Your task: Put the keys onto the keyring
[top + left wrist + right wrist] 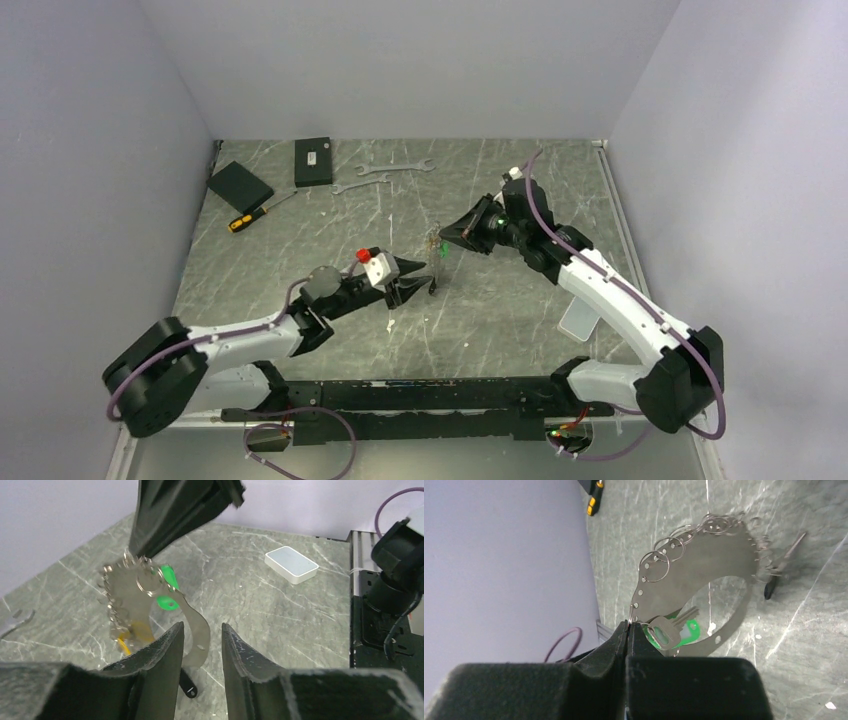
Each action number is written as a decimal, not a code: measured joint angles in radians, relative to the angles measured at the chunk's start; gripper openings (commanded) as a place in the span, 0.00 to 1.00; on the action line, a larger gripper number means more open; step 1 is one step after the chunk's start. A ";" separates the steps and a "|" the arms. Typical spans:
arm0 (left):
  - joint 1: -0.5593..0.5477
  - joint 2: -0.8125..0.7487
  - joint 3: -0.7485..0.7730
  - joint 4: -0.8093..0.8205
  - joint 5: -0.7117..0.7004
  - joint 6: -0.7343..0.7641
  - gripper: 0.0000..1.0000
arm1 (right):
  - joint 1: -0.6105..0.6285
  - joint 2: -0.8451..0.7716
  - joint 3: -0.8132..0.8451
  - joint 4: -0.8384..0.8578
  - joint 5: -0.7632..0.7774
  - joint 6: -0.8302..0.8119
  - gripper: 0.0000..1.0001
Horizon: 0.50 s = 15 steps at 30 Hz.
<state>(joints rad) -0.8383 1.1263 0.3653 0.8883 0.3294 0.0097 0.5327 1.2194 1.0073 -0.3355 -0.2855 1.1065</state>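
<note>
The keyring is a large flat metal crescent edged with small wire rings, held upright above the table. My right gripper is shut on one tip of it. The keys, silvery with a green tag, hang right beside that tip. In the left wrist view the keyring curves down, and its other tip lies between the parted jaws of my left gripper, close to the left finger. From above, both grippers meet at the keyring.
A black-headed key and a yellow tag dangle from the crescent's low side. A white box lies right of centre. Two wrenches, a screwdriver and two black boxes sit at the back.
</note>
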 measured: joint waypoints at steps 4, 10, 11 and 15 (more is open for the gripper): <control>-0.043 0.121 0.023 0.077 -0.082 -0.003 0.43 | 0.002 -0.056 -0.008 0.008 0.056 0.017 0.00; -0.147 0.229 0.112 0.155 -0.180 0.078 0.39 | 0.013 -0.148 -0.050 0.025 0.166 0.044 0.00; -0.162 0.235 0.123 0.164 -0.186 0.085 0.39 | 0.014 -0.159 -0.057 0.024 0.185 0.050 0.00; -0.211 0.262 0.156 0.209 -0.185 0.112 0.44 | 0.014 -0.178 -0.067 0.026 0.273 0.074 0.00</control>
<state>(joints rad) -1.0489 1.3884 0.5209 1.0977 0.1440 0.1215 0.5468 1.0412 0.9401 -0.3099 -0.0124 1.1805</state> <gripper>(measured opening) 0.408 0.018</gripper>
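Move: My left hand is empty and parted. The middle of the keyring, held at its edge in my right fingers, lies about 3 cm ahead of it, 2 cm to its right and 2 cm lower. From that hand the black-tagged key hangs some 1 cm back, 2 cm right and 5 cm below; the green-tagged key is about 5 cm ahead, 3 cm right and level in height. From my right hand the keyring's middle is roughly 4 cm back, 1 cm left and 4 cm below. I keep the keyring pinched shut in my right fingers and carry it to the right about 4 cm and up some 3, the rise coming first, while that hand turns roughly 15 degrees clockwise. My left hand follows to the right about 7 cm, dipping slightly and then rising, its fingers still parted and closing on nothing. ##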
